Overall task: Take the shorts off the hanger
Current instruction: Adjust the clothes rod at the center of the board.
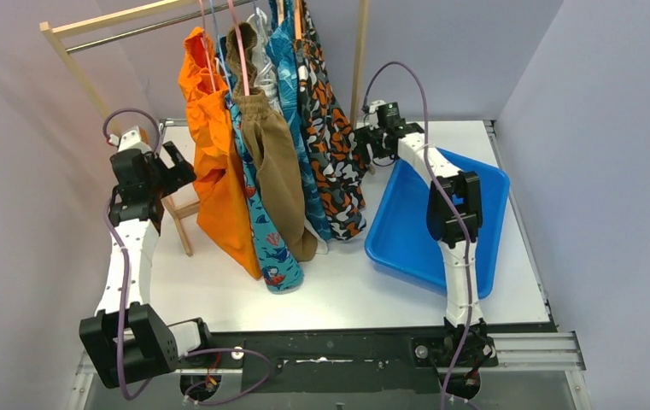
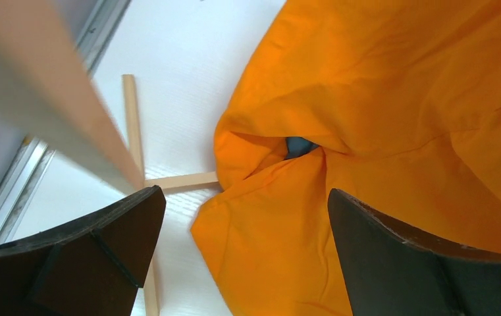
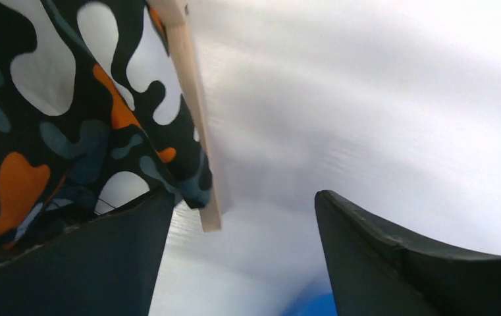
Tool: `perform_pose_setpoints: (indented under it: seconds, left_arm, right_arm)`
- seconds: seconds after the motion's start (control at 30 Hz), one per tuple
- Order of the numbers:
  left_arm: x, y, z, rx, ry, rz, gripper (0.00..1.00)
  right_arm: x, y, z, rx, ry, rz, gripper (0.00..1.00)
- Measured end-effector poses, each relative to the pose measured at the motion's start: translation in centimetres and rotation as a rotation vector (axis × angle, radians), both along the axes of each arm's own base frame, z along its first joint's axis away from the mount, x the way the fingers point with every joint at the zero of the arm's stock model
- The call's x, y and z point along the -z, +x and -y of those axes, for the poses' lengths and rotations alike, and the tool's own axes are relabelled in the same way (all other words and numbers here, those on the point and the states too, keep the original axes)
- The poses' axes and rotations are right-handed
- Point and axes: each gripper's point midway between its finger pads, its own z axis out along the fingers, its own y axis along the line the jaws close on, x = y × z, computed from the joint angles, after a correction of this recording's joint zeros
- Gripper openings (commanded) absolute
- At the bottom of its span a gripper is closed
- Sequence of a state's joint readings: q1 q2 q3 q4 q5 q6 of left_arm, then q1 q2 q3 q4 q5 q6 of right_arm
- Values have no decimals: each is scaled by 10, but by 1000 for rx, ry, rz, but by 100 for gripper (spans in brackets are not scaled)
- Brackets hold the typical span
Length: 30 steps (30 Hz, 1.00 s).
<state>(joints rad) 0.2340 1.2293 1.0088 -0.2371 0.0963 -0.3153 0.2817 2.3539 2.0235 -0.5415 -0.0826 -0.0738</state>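
Observation:
Several shorts hang in a row from hangers (image 1: 240, 51) on a wooden rack: plain orange (image 1: 214, 162), teal shark-print (image 1: 266, 231), brown (image 1: 278, 179), blue patterned (image 1: 291, 85) and orange-black-white camouflage (image 1: 334, 145). My left gripper (image 1: 176, 165) is open just left of the orange shorts. In the left wrist view the orange shorts (image 2: 379, 131) fill the space ahead of the left gripper (image 2: 247, 217), with nothing pinched. My right gripper (image 1: 361, 143) is open at the right side of the camouflage shorts. In the right wrist view the camouflage shorts (image 3: 56, 112) brush the left finger (image 3: 103, 263) of the right gripper (image 3: 241, 217).
A blue tray (image 1: 483, 184) lies at the right, under my right arm. The rack's wooden post (image 1: 358, 51) stands behind my right gripper, and its foot (image 3: 191, 99) crosses the right wrist view. Another wooden foot (image 1: 180, 218) sits below my left gripper. Walls close in on both sides.

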Motion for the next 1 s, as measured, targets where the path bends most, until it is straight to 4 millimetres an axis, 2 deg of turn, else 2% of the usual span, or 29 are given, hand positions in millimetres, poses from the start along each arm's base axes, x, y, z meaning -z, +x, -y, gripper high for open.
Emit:
perform_pose_setpoints:
  seconds: [0.13, 0.23, 0.3, 0.37, 0.43, 0.5, 0.57, 0.6, 0.7, 0.77, 0.83, 0.93, 1.0]
  left_arm:
    - [-7, -16, -9, -75, 3, 13, 98]
    - [-13, -25, -10, -98, 4, 33, 98]
    - [-14, -29, -9, -103, 2, 39, 98]
    - [-14, -32, -9, -105, -4, 36, 98]
    - [-12, -34, -8, -111, -13, 24, 98]
    - [-8, -39, -8, -123, -20, 1, 98]
    - [-5, -47, -9, -139, -22, -22, 98]
    - [-6, -51, -9, -144, -22, -24, 98]
    - [-18, -64, -5, -143, -20, -1, 98]
    - [-30, -74, -1, -136, -21, 31, 98]
    - [-41, -84, 2, -137, -23, 64, 98]
    - [-50, -98, 5, -155, -37, 108, 98]
    - [-48, -105, 9, -158, -58, 116, 98]
  right_arm:
    - [-54, 4, 9, 47, 11, 88, 90]
    - [-111, 1, 16, 72, 34, 185, 93]
    - [-151, -8, 19, 74, 58, 252, 93]
    - [-183, -16, 23, 83, 79, 305, 93]
    - [-206, -21, 26, 95, 101, 350, 93]
    - [-215, -24, 30, 129, 107, 363, 94]
    - [-209, -29, 39, 202, 111, 347, 96]
    - [-198, -36, 44, 244, 109, 323, 99]
    - [-154, -72, 64, 356, 89, 226, 98]
    - [-122, -104, 82, 433, 83, 142, 98]
    - [-101, -125, 103, 507, 111, 79, 99]
    - [-83, -132, 125, 571, 183, 26, 99]
    - [-74, -122, 132, 570, 218, 6, 99]
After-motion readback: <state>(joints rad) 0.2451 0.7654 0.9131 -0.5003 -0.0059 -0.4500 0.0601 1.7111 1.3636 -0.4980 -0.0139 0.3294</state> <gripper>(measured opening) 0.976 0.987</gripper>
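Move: The open right hand sits just above the end of the rack's right foot, some 4 cm over it and about 2 cm too far out. The blue tub's middle is roughly 18 cm back and 17 cm right, the camouflage shorts' hem about 15 cm back and 6 cm left. From the left hand, the orange shorts hang some 10 cm right, about 3 cm farther out, slightly lower. Right hand rises about 20 cm from the rack foot, then sinks back-right over the tub; left backs off. ##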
